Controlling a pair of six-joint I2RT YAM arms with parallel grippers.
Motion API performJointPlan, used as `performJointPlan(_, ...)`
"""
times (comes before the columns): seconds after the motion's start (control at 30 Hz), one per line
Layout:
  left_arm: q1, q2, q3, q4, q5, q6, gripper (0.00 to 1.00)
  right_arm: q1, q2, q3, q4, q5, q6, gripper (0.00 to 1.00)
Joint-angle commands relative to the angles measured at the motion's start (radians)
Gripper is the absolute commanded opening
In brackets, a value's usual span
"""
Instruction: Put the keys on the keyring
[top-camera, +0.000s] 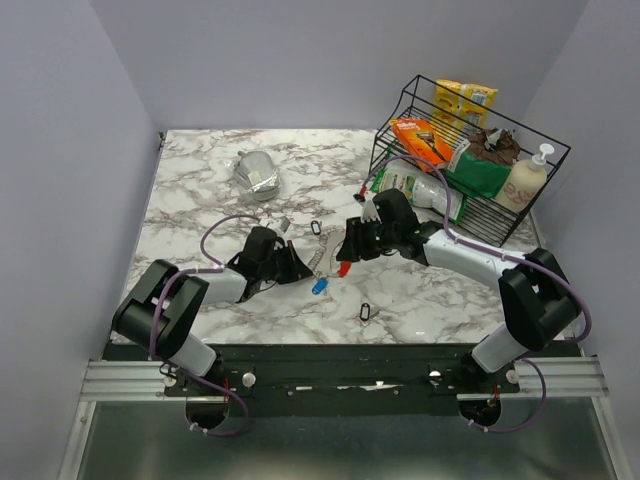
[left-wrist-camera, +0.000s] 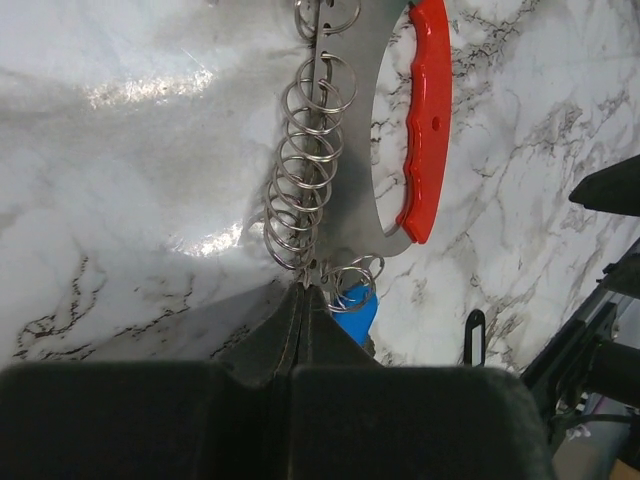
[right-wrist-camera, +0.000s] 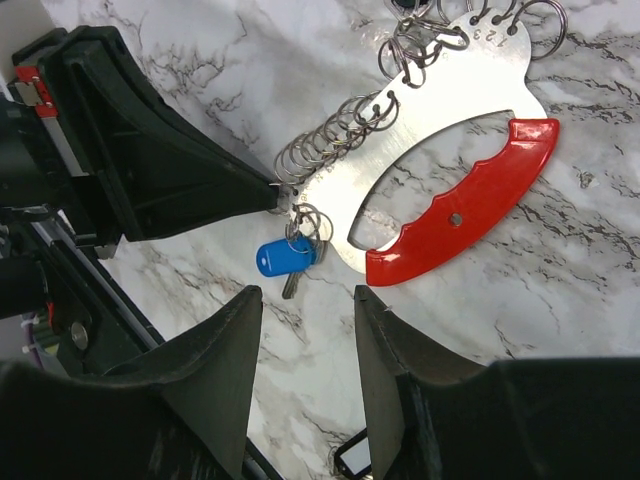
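The keyring (top-camera: 322, 262) lies on the marble between my arms: a silver plate (right-wrist-camera: 440, 110) with a row of wire rings (left-wrist-camera: 305, 170), a curved red tag (left-wrist-camera: 430, 120) and a small blue tag (right-wrist-camera: 285, 257). My left gripper (left-wrist-camera: 300, 290) is shut, its tips pinching the plate's end by the rings, right above the blue tag (left-wrist-camera: 355, 310). My right gripper (right-wrist-camera: 308, 295) hovers open just short of the red tag (right-wrist-camera: 470, 210), holding nothing. One black key (top-camera: 316, 228) lies beyond the keyring. The other key (top-camera: 366, 312) lies nearer, also seen as the key (left-wrist-camera: 474, 338) and the key (right-wrist-camera: 352, 458).
A black wire basket (top-camera: 505, 225) with snack packs and a lotion bottle stands at the back right. A crumpled silver pouch (top-camera: 258, 172) lies at the back left. A small grey camera sits on the left gripper. Grey walls close in the table.
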Motion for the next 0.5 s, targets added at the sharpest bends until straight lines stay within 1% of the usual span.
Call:
performJointPlan(0.0, -0.008, -0.125, 0.068, -0.186, -0.041, 0.124, 0.0, -0.005, -0.056, 0.004, 0.009, -0.019, -0.03, 0.51)
performJointPlan(0.07, -0.009, -0.195, 0.092, -0.251, -0.069, 0.154, 0.0, -0.003, -0.074, 0.004, 0.011, -0.018, -0.044, 0.52)
performJointPlan(0.1, -0.009, -0.22, 0.1, -0.272, -0.073, 0.184, 0.0, -0.003, -0.089, 0.001, 0.011, -0.011, -0.047, 0.57)
performJointPlan(0.2, -0.009, -0.312, 0.134, -0.344, -0.07, 0.238, 0.0, -0.005, -0.111, 0.008, 0.011, -0.004, -0.055, 0.6)
performJointPlan(0.33, -0.009, -0.438, 0.206, -0.433, -0.064, 0.307, 0.0, -0.005, -0.155, 0.017, 0.011, -0.013, -0.076, 0.68)
performJointPlan(0.37, -0.011, -0.455, 0.221, -0.495, -0.067, 0.319, 0.0, -0.005, -0.162, 0.02, 0.012, -0.017, -0.081, 0.69)
performJointPlan(0.4, -0.011, -0.47, 0.238, -0.525, -0.078, 0.333, 0.0, -0.005, -0.166, 0.03, 0.012, -0.031, -0.087, 0.7)
performJointPlan(0.43, -0.011, -0.499, 0.27, -0.549, -0.086, 0.345, 0.0, -0.005, -0.175, 0.035, 0.014, -0.037, -0.101, 0.73)
performJointPlan(0.47, -0.011, -0.513, 0.279, -0.572, -0.086, 0.349, 0.0, -0.005, -0.195, 0.04, 0.015, -0.047, -0.107, 0.74)
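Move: My left hand already has its shut fingertips on a ring at the near left corner of the red-handled keyring; the keyring's middle lies about 6 cm ahead, 5 cm right and 2 cm below. From the same hand, the blue-tagged key is some 3 cm back and 2 cm right, and the far black tag about 11 cm ahead and 1 cm right. The keyring's middle is roughly 2 cm ahead, 2 cm left and 8 cm below my open right hand. I keep the ring pinched in my left hand and raise it quickly, almost straight up, about 14 cm, tilting the fingers up some 20 degrees so the keyring is drawn off the table. My right hand, holding nothing, rises about 5.5 cm beside it and opens its fingers wider. ##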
